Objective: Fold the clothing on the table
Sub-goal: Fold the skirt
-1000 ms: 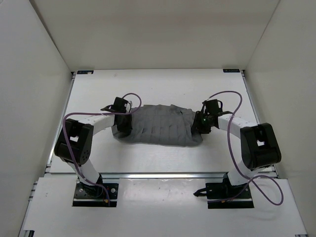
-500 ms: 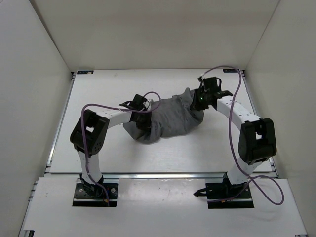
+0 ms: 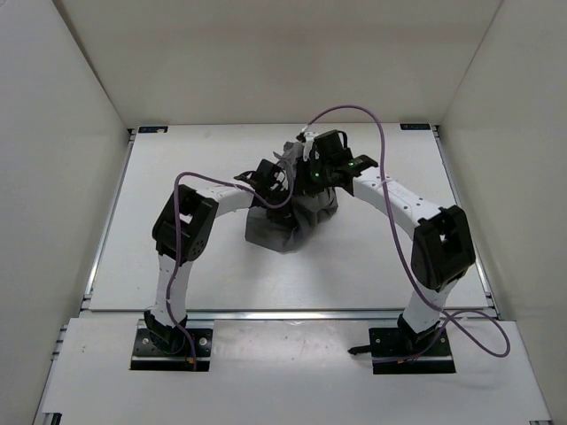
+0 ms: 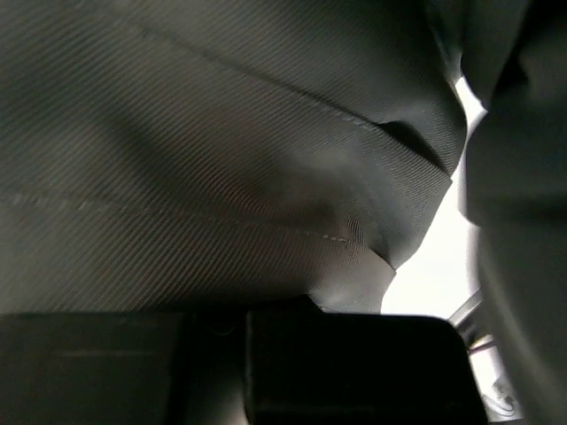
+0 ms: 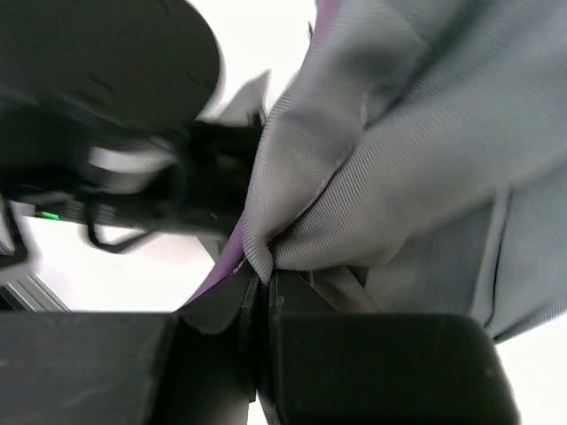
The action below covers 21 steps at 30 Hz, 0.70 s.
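Note:
The grey clothing [image 3: 289, 227] hangs in a bunched heap at the middle of the white table [image 3: 204, 266], lifted at its top. My left gripper [image 3: 268, 180] and right gripper [image 3: 313, 175] sit close together, the left down at the table and the right raised, each shut on the clothing. In the left wrist view, ribbed grey clothing [image 4: 221, 159] fills the frame, and the left gripper [image 4: 248, 312] shows as dark closed fingers under it. The right wrist view shows a fold of the clothing [image 5: 399, 177] pinched in the right gripper [image 5: 266, 282], its jaws pressed together.
White walls [image 3: 62, 177] enclose the table on three sides. Metal rails [image 3: 266, 312] run along the near edge. Purple cables [image 3: 354, 110] loop over both arms. The other arm's dark wrist [image 5: 133, 190] is close beside the right gripper.
Both grippers moved inward and toward the back, bringing the two ends of the clothing together. The flat garment is now bunched and lifted. The right gripper shut on its edge.

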Available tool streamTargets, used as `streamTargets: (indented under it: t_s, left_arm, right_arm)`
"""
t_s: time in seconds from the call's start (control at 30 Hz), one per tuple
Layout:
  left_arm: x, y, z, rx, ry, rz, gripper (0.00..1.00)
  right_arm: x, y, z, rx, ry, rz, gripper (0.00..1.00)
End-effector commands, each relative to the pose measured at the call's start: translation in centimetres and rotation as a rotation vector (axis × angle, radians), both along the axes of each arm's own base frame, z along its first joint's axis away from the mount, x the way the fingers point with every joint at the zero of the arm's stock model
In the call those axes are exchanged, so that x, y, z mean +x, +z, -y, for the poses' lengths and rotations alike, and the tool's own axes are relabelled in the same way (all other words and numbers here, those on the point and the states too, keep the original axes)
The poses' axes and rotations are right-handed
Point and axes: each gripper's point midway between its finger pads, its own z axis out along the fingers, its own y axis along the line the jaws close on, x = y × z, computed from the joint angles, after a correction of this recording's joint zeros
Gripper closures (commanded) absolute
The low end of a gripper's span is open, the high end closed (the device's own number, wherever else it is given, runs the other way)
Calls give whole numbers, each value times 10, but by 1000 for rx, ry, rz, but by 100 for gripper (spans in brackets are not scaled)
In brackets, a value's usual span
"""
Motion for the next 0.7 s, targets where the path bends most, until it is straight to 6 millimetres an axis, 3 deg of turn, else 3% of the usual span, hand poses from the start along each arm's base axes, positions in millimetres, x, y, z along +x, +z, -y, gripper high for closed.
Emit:
streamTargets:
  t_s: [0.0, 0.17, 0.2, 0.23, 0.27, 0.33, 0.37, 0.53, 0.67]
  left_arm:
    - [0, -12, -17, 6, 38, -25, 100]
    - [-3, 19, -55, -66, 99, -22, 100]
    - [-10, 31, -61, -88, 98, -11, 100]
    - [-15, 26, -75, -78, 123, -30, 100]
    - [-16, 43, -82, -96, 135, -6, 100]
    - [-31, 43, -102, -62, 166, -6, 100]
    - [-34, 52, -107, -57, 186, 10, 100]
    - [-78, 18, -130, 17, 253, -71, 100]
    - [-80, 11, -122, 5, 249, -84, 100]
  right_arm:
    - [-18, -12, -19, 20, 72, -66, 100]
    - [-11, -11, -14, 31, 67, -74, 100]
    - [-8, -7, -11, 38, 72, -62, 100]
    - [-6, -7, -10, 38, 82, -59, 100]
    - [-4, -5, -8, 31, 86, -55, 99]
    - [-2, -2, -5, 25, 108, -51, 100]
    - [-3, -2, -8, 35, 135, -56, 100]
    - [-11, 3, -27, 52, 236, -61, 100]
    - [-19, 0, -52, 48, 319, -58, 100]
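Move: The skirt's left end lies about 10 cm to the left hand's left and 3 cm back, roughly level with its low, shut fingertips; the skirt's right bulge is some 12 cm to its right and 4 cm ahead. The right hand holds the other end of the skirt up; from it the left end lies about 17 cm left, 6 cm back and 17 cm below, and the right bulge 5 cm right and 17 cm below, with no offset ahead. Left hand draws some 12 cm left and 8 back towards the skirt's left edge; right keeps its pinch. ##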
